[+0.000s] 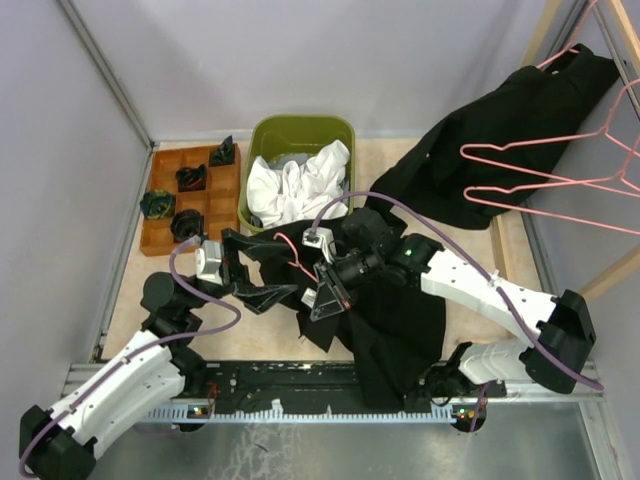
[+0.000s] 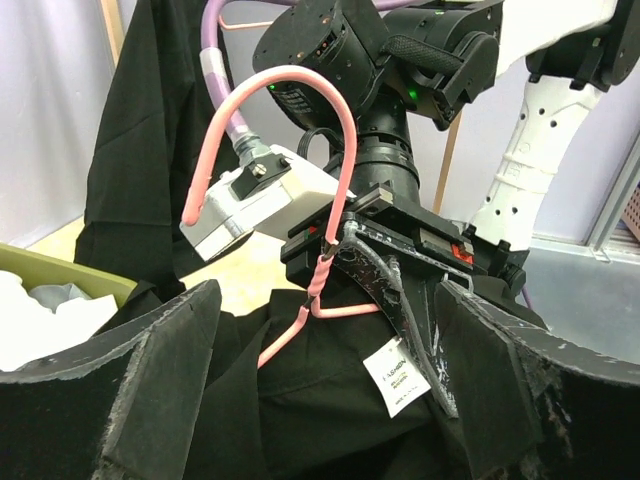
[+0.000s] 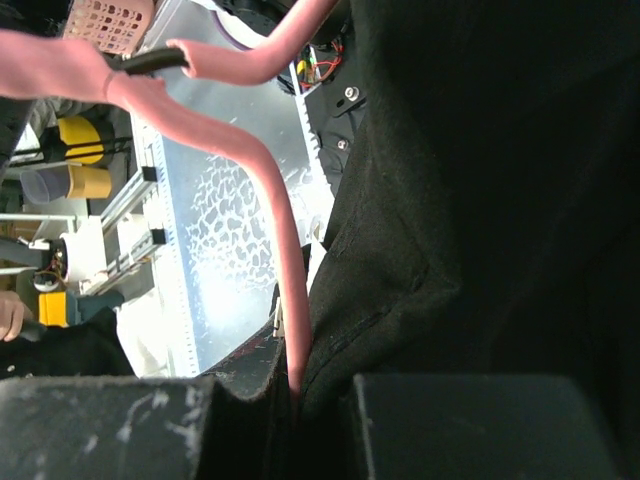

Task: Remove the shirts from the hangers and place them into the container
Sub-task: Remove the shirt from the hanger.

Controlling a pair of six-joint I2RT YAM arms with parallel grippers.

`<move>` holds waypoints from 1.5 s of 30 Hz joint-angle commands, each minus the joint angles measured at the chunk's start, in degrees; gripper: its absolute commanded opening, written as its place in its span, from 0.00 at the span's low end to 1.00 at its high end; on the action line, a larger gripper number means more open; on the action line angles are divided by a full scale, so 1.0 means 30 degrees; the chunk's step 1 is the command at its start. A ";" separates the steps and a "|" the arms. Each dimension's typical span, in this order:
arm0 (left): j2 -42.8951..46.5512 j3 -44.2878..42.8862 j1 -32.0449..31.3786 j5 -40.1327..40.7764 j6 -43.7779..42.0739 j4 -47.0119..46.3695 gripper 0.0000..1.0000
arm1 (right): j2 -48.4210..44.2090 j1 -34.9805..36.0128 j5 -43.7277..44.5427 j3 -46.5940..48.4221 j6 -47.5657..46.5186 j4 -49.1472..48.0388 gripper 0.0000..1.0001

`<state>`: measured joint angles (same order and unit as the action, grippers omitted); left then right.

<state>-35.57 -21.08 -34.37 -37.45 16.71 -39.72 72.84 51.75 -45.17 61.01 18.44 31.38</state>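
Observation:
A black shirt (image 1: 390,320) hangs in the middle on a pink hanger (image 2: 300,130). My right gripper (image 1: 326,292) is shut on one shoulder arm of the hanger together with the shirt's collar (image 3: 470,220). My left gripper (image 2: 328,300) stands open in front of it, one finger (image 2: 150,380) on each side of the collar and its white label (image 2: 395,375), and grips nothing. In the top view the left gripper (image 1: 280,272) sits just left of the right one. The olive-green container (image 1: 262,140) behind holds a white shirt (image 1: 300,185).
A second black shirt (image 1: 510,140) hangs on the wooden rack (image 1: 545,30) at the right, with bare pink hangers (image 1: 560,170) beside it. A brown compartment tray (image 1: 160,235) with dark items lies left of the container. Grey walls close in the back and left.

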 commanded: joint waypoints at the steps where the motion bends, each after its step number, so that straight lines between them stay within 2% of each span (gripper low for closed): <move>1: -0.0566 -0.0729 0.0002 -0.1124 0.0398 -0.1137 0.88 | -0.0047 0.0267 -0.0643 0.0659 -0.0372 -0.0562 0.00; 5: -0.1286 -0.0864 0.0002 -0.1541 0.0867 -0.1614 0.76 | 0.0117 0.0322 -0.0622 0.0723 -0.0389 -0.0485 0.00; 10: -0.1630 -0.0803 -0.0027 -0.0841 0.1259 -0.2410 0.60 | 0.0191 0.0389 -0.0604 0.0781 -0.0403 -0.0373 0.00; 16: -0.1849 -0.0876 -0.0028 -0.0634 0.1273 -0.2385 0.48 | 0.0154 0.0465 -0.0486 0.0814 -0.0403 -0.0380 0.00; 26: -0.2587 -0.1976 -0.0486 -0.1494 0.0863 -0.0644 0.32 | 0.0187 0.0508 -0.0385 0.0873 -0.0427 -0.0465 0.00; 30: -0.2685 -0.2269 -0.0555 -0.1551 0.0449 0.0125 0.08 | 0.0103 0.0522 -0.0020 0.0924 -0.0433 -0.0345 0.00; 31: -0.2727 -0.2430 -0.0577 -0.1575 0.0262 0.0711 0.02 | 0.0053 0.0518 0.0105 0.0967 -0.0407 -0.0350 0.03; 33: -0.2763 -0.3015 -0.0584 -0.1438 -0.0352 0.2337 0.00 | -0.0135 0.0513 0.0494 0.1082 -0.0342 -0.0358 0.11; 35: -0.2530 -0.3774 -0.0584 -0.0770 -0.1089 0.4401 0.00 | -0.0342 0.0528 0.0960 0.1251 -0.0265 -0.0461 0.27; 36: -0.2308 -0.4211 -0.0584 -0.0320 -0.1556 0.5340 0.00 | -0.0494 0.0519 0.1321 0.1404 -0.0210 -0.0467 0.31; 39: -0.1471 -0.6112 -0.0584 0.1127 -0.2625 0.8014 0.00 | -0.1097 0.0511 0.1890 0.1871 -0.0158 -0.0669 0.52; 45: -0.0677 -1.1556 -0.0584 0.6661 -0.4210 1.4107 0.00 | -0.3428 0.0588 0.5724 0.2402 -0.0188 -0.2035 0.72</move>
<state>-40.07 -45.17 -36.03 -31.05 8.82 -8.12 68.79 52.97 -36.71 64.79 18.33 29.71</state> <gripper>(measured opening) 0.016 0.682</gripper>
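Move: The pink hanger's twisted neck, hook standing up above it, is only about 3 cm to the right of the left hand's open fingers, at their height and neither farther out nor nearer. The black shirt's white collar tag lies roughly 5 cm back, 5 cm right and 5 cm below the left hand; the green container is about 24 cm ahead, straight out and some 22 cm below. From the right hand, already shut on hanger and collar, the neck is about 6 cm ahead, 5 cm left and 5 cm up. The left hand eases about 2 cm to the right onto the hanger's neck while its wide-open fingers shut and pinch it just under the hook, the right hand meanwhile holding the hanger's shoulder and the collar almost still. Once the left has its grip, the right fingers open to about two thirds, and both hands go up, the left about 6 cm and drifting some 2 cm back to the left and slightly forward with the hanger, the right about 4 cm and a little forward, its fingers tipping up some 10 degrees. ##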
